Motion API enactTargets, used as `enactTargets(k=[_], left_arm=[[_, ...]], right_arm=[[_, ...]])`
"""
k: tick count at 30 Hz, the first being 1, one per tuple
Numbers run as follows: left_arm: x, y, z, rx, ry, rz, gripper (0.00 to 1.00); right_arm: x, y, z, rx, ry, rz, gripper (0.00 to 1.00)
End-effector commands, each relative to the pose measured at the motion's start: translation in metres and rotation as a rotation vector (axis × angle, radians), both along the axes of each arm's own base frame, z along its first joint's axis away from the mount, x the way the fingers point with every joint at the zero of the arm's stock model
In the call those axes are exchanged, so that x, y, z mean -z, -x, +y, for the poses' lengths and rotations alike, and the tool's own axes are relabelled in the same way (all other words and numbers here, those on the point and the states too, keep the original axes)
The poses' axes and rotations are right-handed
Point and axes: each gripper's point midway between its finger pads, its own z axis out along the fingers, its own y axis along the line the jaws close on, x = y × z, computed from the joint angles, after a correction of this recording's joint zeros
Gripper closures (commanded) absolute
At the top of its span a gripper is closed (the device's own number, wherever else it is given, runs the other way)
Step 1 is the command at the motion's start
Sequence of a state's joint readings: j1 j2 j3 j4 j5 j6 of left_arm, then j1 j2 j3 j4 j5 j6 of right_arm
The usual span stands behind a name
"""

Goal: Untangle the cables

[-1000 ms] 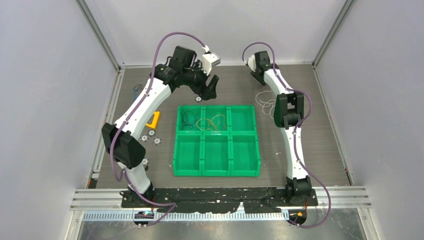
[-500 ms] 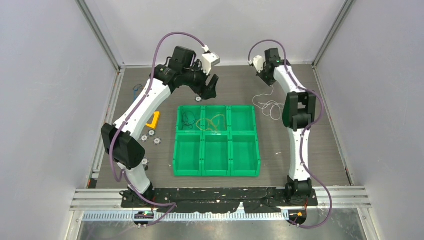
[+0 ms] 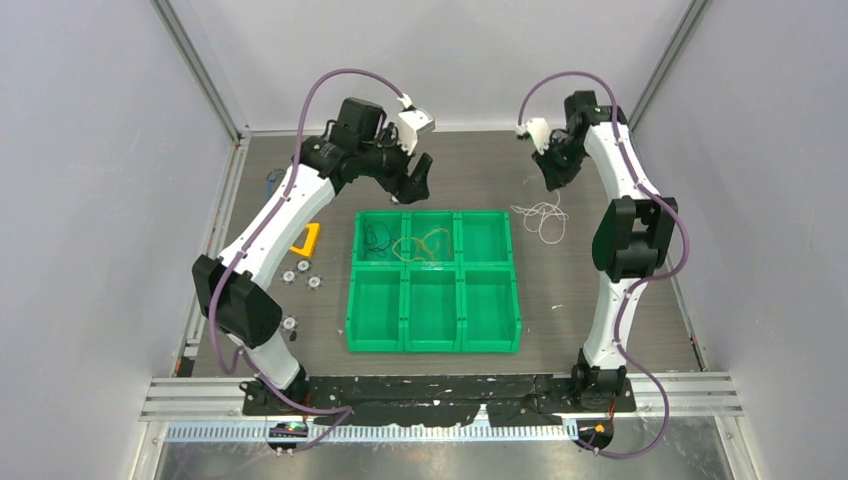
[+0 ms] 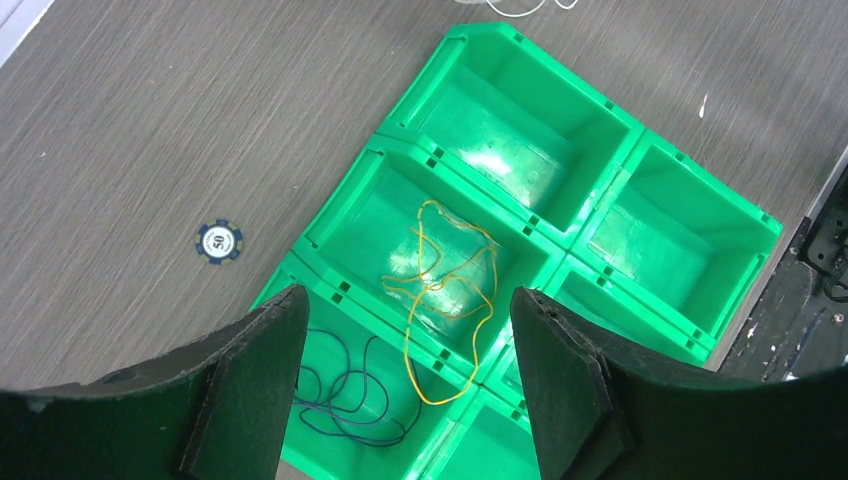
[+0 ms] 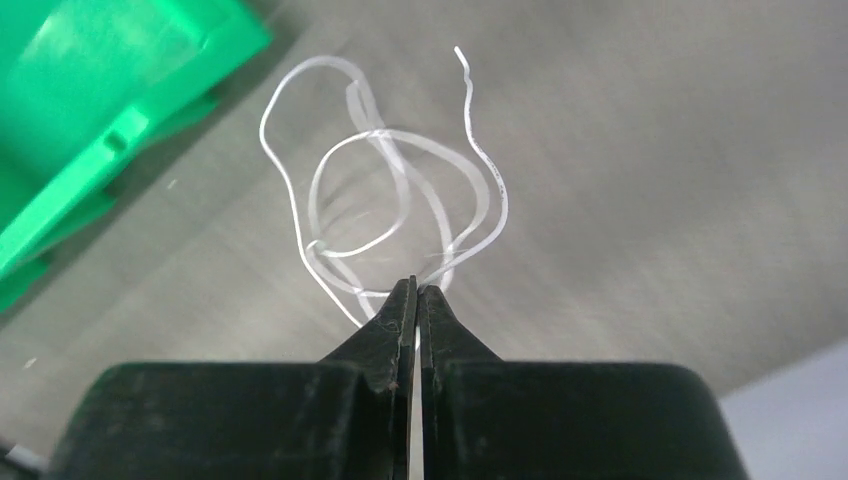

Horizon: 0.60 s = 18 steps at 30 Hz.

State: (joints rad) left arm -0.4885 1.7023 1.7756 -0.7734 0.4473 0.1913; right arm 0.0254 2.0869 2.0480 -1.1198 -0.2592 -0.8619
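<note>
My right gripper [image 3: 553,180] [image 5: 415,287] is shut on the white cable [image 5: 390,190], whose loops hang from the fingertips over the table at the back right [image 3: 541,213]. My left gripper [image 3: 415,186] [image 4: 408,300] hovers open above the green tray's back row with nothing between its fingers. The yellow-orange cable [image 4: 445,280] [image 3: 420,246] lies in the back middle compartment, one loop crossing the divider. A dark blue cable [image 4: 345,400] [image 3: 377,238] is coiled in the back left compartment.
The green six-compartment tray [image 3: 433,340] sits mid-table; its front row holds nothing. A yellow piece [image 3: 307,240] and small round discs [image 3: 290,275] lie left of it. A blue poker chip [image 4: 219,241] sits behind it. A small wire tangle [image 3: 272,180] lies by the left rail.
The right gripper closed on the white cable and the arm moved up and toward the front, lifting a strand of the cable. The left arm shifted slightly, its gripper still open.
</note>
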Motion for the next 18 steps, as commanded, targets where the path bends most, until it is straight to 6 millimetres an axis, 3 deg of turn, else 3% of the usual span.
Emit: enactTargets(k=[1,4,6,7,9,11,14,16,18], left_arm=[[-0.024,0.003,0.000,0.009,0.053,-0.067,0.25],[-0.024,0.002,0.000,0.005,0.055,-0.060,0.25],[-0.025,0.002,-0.001,0.003,0.060,-0.059,0.25],[-0.025,0.002,-0.001,0.004,0.061,-0.059,0.25],[-0.026,0.002,-0.001,0.004,0.060,-0.060,0.25],[-0.026,0.002,-0.001,0.002,0.059,-0.061,0.25],[-0.026,0.004,0.000,0.001,0.060,-0.056,0.25],[-0.025,0.005,0.000,0.000,0.061,-0.054,0.25],[-0.024,0.007,0.001,0.001,0.062,-0.049,0.25]], right_arm=[[0.041,0.065,0.010,-0.068,-0.076,0.296,0.95],[0.064,0.074,0.006,-0.039,-0.060,0.345,0.95],[0.075,0.068,0.001,-0.007,-0.029,0.340,0.91],[0.079,0.062,-0.001,0.007,-0.020,0.325,0.87],[0.083,0.059,-0.004,0.046,-0.010,0.330,0.58],[0.084,0.058,-0.004,0.077,-0.009,0.332,0.39],[0.081,0.057,-0.004,0.138,-0.020,0.325,0.29],[0.076,0.057,-0.002,0.210,-0.040,0.320,0.27],[0.069,0.056,-0.012,0.328,-0.075,0.308,0.27]])
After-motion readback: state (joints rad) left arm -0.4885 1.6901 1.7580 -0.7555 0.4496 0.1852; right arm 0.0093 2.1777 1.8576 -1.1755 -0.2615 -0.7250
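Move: The right hand's shut fingers hold a strand of the white cable, whose loose coil lies about 4 cm back, 4 cm left and 12 cm below them. From this hand, the green tray's far right compartment is some 21 cm left, 9 cm back and 10 cm down; the yellow cable in the next compartment is roughly 38 cm left, 12 cm back and 12 cm down. For the idle left hand, the white coil lies about 35 cm right, 6 cm ahead and 24 cm below. The right hand, still pinching the white cable, sinks quickly by about 9 cm while drawing back some 6 to 7 cm, bringing the strand down to its own coil on the table, and tips about 20 degrees so that the fingers point nearly straight down. Low over the loops it almost stops and opens the fingers wide, letting go of the cable, with a slight clockwise turn at the end. ##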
